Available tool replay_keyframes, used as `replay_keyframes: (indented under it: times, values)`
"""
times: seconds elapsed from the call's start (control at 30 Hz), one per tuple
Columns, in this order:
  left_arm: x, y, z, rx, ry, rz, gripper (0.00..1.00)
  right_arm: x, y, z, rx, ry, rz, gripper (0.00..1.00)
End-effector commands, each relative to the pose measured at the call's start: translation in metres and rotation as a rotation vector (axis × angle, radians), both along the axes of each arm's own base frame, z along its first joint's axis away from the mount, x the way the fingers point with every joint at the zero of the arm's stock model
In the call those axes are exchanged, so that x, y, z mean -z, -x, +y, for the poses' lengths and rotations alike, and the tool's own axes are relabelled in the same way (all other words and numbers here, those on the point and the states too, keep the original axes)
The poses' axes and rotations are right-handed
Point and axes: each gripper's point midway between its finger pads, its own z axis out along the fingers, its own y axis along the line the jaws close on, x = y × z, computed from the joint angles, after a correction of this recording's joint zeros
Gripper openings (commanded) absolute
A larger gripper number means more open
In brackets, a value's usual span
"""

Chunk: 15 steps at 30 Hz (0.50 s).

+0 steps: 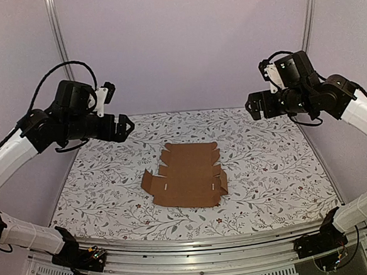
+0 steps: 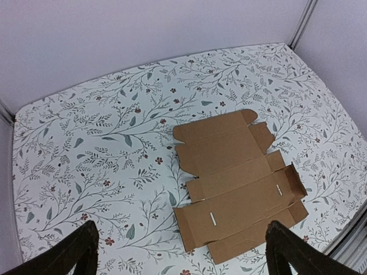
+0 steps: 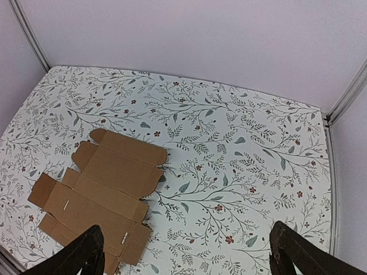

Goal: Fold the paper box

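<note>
The paper box is a flat brown die-cut cardboard sheet with flaps, tabs and two slits, lying unfolded in the middle of the table. It also shows in the left wrist view and the right wrist view. My left gripper hangs high above the table's left side, open and empty. My right gripper hangs high above the right side, open and empty. In the wrist views only the dark fingertips show at the bottom, wide apart. Neither gripper touches the sheet.
The table carries a white cloth with a leaf-and-flower print. Pale walls and metal corner posts close the back and sides. A metal rail runs along the near edge by the arm bases.
</note>
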Motion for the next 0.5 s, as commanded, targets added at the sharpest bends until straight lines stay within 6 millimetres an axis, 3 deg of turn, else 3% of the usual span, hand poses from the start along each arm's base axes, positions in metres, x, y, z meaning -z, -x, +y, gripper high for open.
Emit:
replay_keyframes:
  times: [0.0,0.23,0.47]
  values:
    - [0.018,0.001,-0.004,0.005,-0.037,0.05,0.99,0.025,0.006,-0.016,0.055,0.076,0.06,0.99]
    - [0.035,-0.003,0.007,-0.08,-0.08,0.097,0.99,0.045,0.02,-0.011,-0.035,0.091,0.103,0.99]
    - [0.075,-0.001,0.008,-0.146,-0.084,0.211,1.0,0.078,0.031,-0.002,-0.08,0.07,0.202,0.99]
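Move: The flat paper box lies with its middle roughly 18 cm to the left gripper's right, about 1 cm ahead and some 31 cm below. Its left side flap is only about 4 cm to that gripper's right and 2 cm back. From the right gripper the box's middle is around 22 cm left, 1 cm back and 33 cm below. Its right side flap is 9 cm left and 5 cm back of the right gripper. Lower both open, empty grippers through clear air towards the paper box, the right one faster: bring it down about 6 cm while drawing it back a little, and the left one nearly straight down some 4 cm. Tip both sets of fingers slightly more downward, turning the left a few degrees counter-clockwise, and touch nothing yet. ##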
